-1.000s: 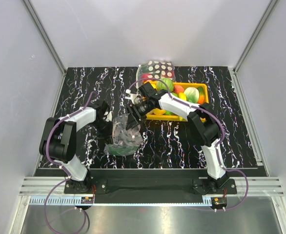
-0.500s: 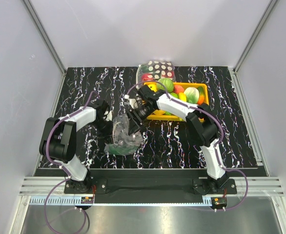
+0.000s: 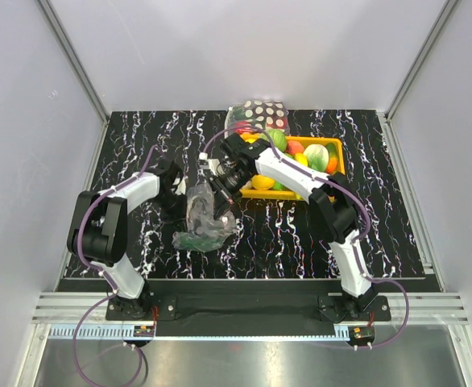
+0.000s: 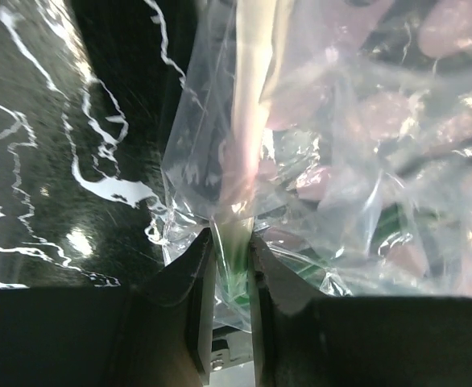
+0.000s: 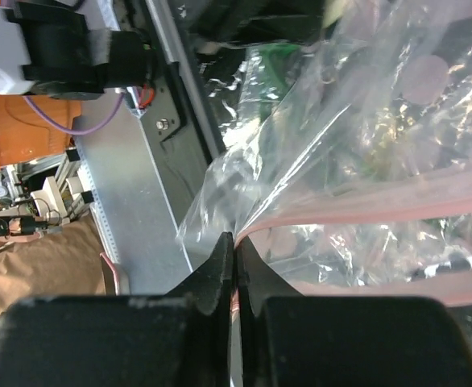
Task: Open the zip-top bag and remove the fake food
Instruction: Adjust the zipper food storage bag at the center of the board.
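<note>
The zip-top bag (image 3: 204,216) is a crinkly see-through bag held up between both arms over the dark marbled table. My left gripper (image 3: 181,193) is shut on its left edge; in the left wrist view (image 4: 231,258) the jaws pinch the pink zip strip (image 4: 248,121). My right gripper (image 3: 218,196) is shut on the bag's other edge; in the right wrist view (image 5: 236,266) its jaws pinch the pink strip (image 5: 357,208). A green piece of fake food (image 3: 189,242) shows through the bag's bottom. More fake food (image 3: 308,155) lies in the yellow bin.
A yellow bin (image 3: 338,153) holding several toy fruits stands at the back right. A bag with large polka dots (image 3: 260,114) sits behind it. Grey walls close in the table on three sides.
My right gripper has moved back and a little left with the bag's edge. The bag has been drawn up and stands narrower and taller. The left gripper has barely moved.
</note>
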Motion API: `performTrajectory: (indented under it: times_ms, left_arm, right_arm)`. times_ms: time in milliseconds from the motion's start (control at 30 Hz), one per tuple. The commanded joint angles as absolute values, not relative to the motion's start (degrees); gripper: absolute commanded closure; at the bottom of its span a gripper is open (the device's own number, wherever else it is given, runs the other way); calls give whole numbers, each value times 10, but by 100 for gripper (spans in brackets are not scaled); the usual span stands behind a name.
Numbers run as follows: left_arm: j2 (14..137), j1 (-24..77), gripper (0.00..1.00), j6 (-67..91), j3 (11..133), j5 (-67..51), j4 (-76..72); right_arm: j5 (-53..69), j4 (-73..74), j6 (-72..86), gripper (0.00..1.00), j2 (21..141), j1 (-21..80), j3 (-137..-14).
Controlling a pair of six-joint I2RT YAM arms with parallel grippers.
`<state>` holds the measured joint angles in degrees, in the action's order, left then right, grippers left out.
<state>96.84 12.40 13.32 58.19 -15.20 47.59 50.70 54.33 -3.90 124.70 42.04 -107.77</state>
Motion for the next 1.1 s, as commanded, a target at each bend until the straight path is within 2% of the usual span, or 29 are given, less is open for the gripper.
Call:
performTrajectory:
  times_ms: [0, 200, 467, 500, 567, 600, 700, 833, 1067]
  left_arm:
    - [972, 122, 85, 126, 610, -117, 456]
    - [969, 121, 86, 115, 615, -90, 453]
    - [955, 121, 87, 111, 604, -69, 439]
    - [950, 122, 87, 108, 604, -75, 433]
    - [943, 121, 88, 105, 600, -106, 425]
    - [934, 121, 88, 105, 599, -118, 415]
    - [917, 123, 90, 98, 587, -152, 397]
    - [897, 122, 90, 97, 566, -192, 374]
    - [884, 122, 90, 95, 553, -211, 365]
  right_arm:
    - [502, 612, -44, 96, 1183, 417, -1136]
    - [496, 684, -47, 97, 1158, 403, -1167]
    - [544, 620, -4, 96, 1107, 356, -1126]
    - [555, 613, 11, 93, 1106, 356, -1121]
    - [565, 606, 13, 81, 1108, 355, -1119]
    - [557, 604, 16, 66, 1109, 355, -1120]
    - [509, 578, 45, 41, 1102, 348, -1117]
    - [447, 438, 139, 41, 1075, 297, -1050]
    - [322, 358, 181, 41, 1107, 262, -1045]
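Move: Both hands already pinch the clear bag: its middle lies roughly 8 cm to the right of the left hand and level with it fore and aft, at nearly its height; from the right hand it is about 3 cm left, 2 cm back and 8 cm below. The yellow basket's middle is some 18 cm right of the right hand, 12 cm ahead and 9 cm lower; its yellow fruit lies 11 cm right, 9 cm ahead and 8 cm lower. The dotted bag lies about 23 cm ahead, 10 cm right and 10 cm lower. Still pinching the bag's pink mouth rim, the right hand pulls it up about 9 cm and then some 4 cm to the right, opens its fingers to let the rim go, and travels on about 10 cm forward and a little right towards the basket's far left part, turning some 30 degrees clockwise. The left hand keeps its pinch on the zip end throughout, easing 2 to 3 cm forward and late on rising about 2 cm as its fingertips tilt outward. ##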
